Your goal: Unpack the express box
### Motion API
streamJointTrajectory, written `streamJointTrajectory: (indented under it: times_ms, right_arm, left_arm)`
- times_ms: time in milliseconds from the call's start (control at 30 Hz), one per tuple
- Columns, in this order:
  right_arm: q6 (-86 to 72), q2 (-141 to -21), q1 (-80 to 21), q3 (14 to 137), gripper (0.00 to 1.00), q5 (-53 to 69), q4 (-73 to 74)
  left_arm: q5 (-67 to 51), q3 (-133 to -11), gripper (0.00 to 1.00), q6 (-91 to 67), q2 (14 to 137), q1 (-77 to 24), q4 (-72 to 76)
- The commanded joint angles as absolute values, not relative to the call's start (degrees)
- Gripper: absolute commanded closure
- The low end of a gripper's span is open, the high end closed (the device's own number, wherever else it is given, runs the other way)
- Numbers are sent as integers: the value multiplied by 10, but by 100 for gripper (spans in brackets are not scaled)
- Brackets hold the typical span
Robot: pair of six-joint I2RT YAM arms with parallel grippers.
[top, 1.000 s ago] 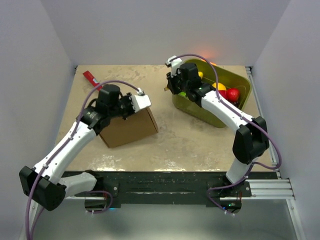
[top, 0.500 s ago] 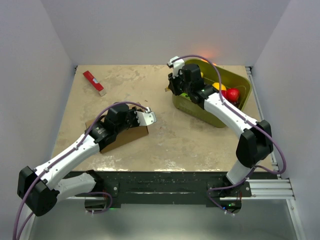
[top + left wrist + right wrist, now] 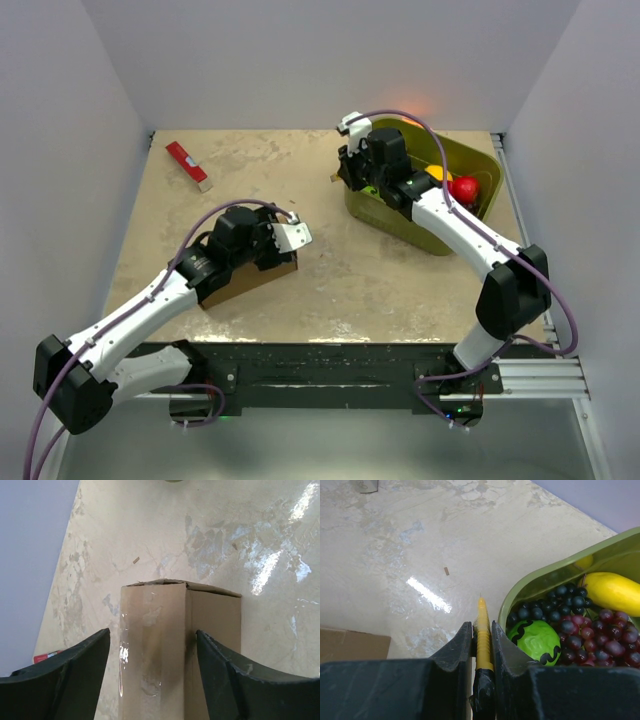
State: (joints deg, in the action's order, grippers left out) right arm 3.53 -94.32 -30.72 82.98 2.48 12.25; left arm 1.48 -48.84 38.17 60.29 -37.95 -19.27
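Observation:
The express box (image 3: 238, 280), plain brown cardboard, lies on the table at the near left, mostly under my left arm. In the left wrist view the express box (image 3: 170, 645) has its taped end between the tips of my left gripper (image 3: 152, 632). The jaws stand open on either side of it, with a gap at each side. My right gripper (image 3: 352, 176) hovers by the left rim of the green tub (image 3: 472, 152). In the right wrist view the right gripper (image 3: 481, 628) is shut on a thin yellow tool with a black handle (image 3: 483, 642).
The olive-green tub (image 3: 545, 577) holds dark grapes (image 3: 612, 630), a green ball (image 3: 537, 640), a yellow fruit (image 3: 612, 592) and a red fruit (image 3: 465, 188). A small red packet (image 3: 187, 163) lies at the far left corner. Grey walls close in three sides.
The left arm came down and a little nearer, over the box on the table. Its jaws then opened. The right arm has barely moved.

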Motion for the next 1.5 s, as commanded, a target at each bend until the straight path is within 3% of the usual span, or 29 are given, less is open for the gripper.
streamJointTrajectory:
  times_ms: [0,233,433,500,800,1133,1467]
  right_arm:
    - [34,-931,-308,839,100,31,100]
    - [29,-933,-304,857,100,50,112]
    - [4,-924,-256,899,100,147,172]
    - [-19,-932,-222,933,100,204,209]
    - [-115,-950,-194,978,100,225,164]
    - [-88,-918,-200,959,100,205,178]
    - [-89,-847,-217,915,100,116,195]
  left_arm:
    - [-21,-509,1,329,595,-381,-202]
    - [-141,-680,0,273,634,-377,-300]
    - [-228,-807,0,247,700,-288,-444]
    - [-195,-819,0,248,729,-283,-484]
    - [-221,-831,0,270,780,-273,-591]
    - [-129,-772,0,291,773,-260,-525]
    - [-121,-714,3,304,785,-247,-482]
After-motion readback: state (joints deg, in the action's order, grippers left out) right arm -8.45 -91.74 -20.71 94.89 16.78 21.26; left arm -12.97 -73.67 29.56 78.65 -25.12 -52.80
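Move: The express box already stands on a narrow side between and beneath the left fingers, its middle about 8 cm to that hand's left, 3 cm back and 10 cm below. The red carton lies some 21 cm ahead and 23 cm left of the left hand, about 19 cm lower. From the right hand, the express box is about 22 cm left, 18 cm back and 15 cm down; the fruit basket is some 18 cm right, level fore and aft and 20 cm below. Already loosened from the express box, the left fingers spread fully as the hand eases back and right, rises about 12 cm clear, then comes down again to straddle the box's upper narrow face, ending some 3 cm left of its start with the fingers tipped about 30 degrees steeper. The right hand keeps the yellow knife gripped, lifting some 9 cm and shifting right by the basket's left rim as it rolls left side up. ##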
